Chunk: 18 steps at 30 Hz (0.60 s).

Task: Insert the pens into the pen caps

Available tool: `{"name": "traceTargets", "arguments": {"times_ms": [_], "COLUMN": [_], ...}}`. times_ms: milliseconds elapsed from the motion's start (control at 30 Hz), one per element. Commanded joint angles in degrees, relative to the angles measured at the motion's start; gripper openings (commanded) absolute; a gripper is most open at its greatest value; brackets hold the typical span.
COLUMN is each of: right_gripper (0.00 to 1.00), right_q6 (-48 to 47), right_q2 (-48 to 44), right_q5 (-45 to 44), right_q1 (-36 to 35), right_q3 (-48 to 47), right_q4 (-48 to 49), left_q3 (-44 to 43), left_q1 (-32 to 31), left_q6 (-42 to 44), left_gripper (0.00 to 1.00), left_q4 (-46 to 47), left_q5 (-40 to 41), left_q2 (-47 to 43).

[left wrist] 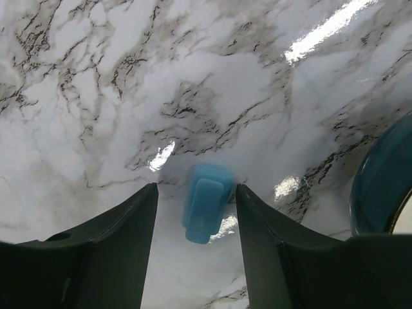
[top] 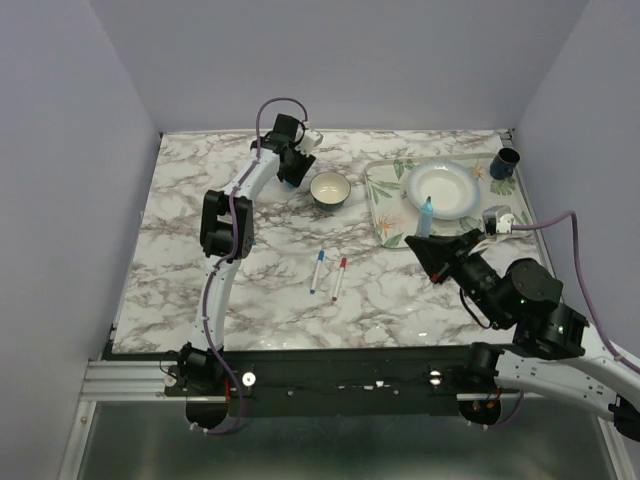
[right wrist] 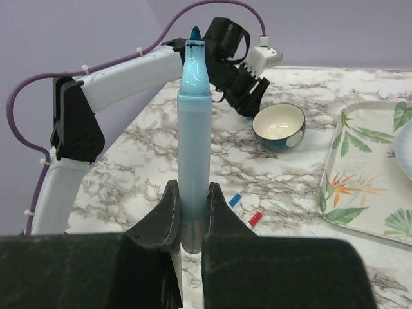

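Note:
A short light-blue pen cap [left wrist: 206, 201] lies on the marble between the fingers of my left gripper [left wrist: 196, 186], which is open around it with a gap on both sides. From above, this gripper [top: 291, 178] is far back, just left of the bowl. My right gripper [right wrist: 191, 187] is shut on the lower end of a light-blue pen [right wrist: 193, 129], held upright with its tip bare. In the top view that pen [top: 426, 214] stands at the tray's near left edge, above the gripper [top: 428, 243]. Two white pens, one blue-ended [top: 318, 270] and one red-ended [top: 339, 278], lie mid-table.
A small bowl [top: 330, 190] sits right of the left gripper, its rim [left wrist: 383, 187] at the edge of the left wrist view. A floral tray [top: 385, 205] at the back right carries a white plate [top: 445, 188]. A dark blue cup [top: 506, 162] stands in the far right corner.

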State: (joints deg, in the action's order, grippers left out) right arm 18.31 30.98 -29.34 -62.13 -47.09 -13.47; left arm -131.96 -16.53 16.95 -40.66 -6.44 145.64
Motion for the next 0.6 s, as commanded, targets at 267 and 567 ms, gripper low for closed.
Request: {"name": "traceTargets", "arguments": {"times_ms": [267,567], "right_gripper": [0.01,0.01], "right_q6": [-0.55,1.99], "right_q2": [-0.57,0.13], "right_q5": [-2.12,-0.46], "right_q1": [0.17,0.17], "right_q3": [-1.95,-1.52], "right_q4": [-1.29,-1.99], "left_q3": [0.29,26.03], "left_q1": [-0.95,-0.61], "left_q6": [-0.42,-15.17], "left_gripper": [0.22,0.00], "left_q4": [-6.17,5.93], "left_q5": [2.56,-3.11], "left_q2": [0.88,-21.86]}}
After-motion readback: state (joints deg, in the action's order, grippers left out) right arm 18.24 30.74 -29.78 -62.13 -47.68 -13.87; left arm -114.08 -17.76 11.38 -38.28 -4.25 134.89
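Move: The light-blue cap lies on the table between the left hand's open fingers, about 1 cm back from the hand point and 1 cm below it. The bowl stands about 11 cm to this hand's right and some 4 cm back. The dark pen lies roughly 11 cm left and 13 cm back. From the right hand, which holds the light-blue pen, the cap is some 39 cm ahead, 30 cm left and 32 cm below. The light-blue cap is pinched from both sides as the left fingers close on it, the hand easing back barely a centimetre, low over the table. Once shut, the hand speeds up and carries the cap straight back towards the base, some 5 cm in all with hardly any rise, the wrist starting to turn slightly. The right hand keeps its hold on the light-blue pen. ##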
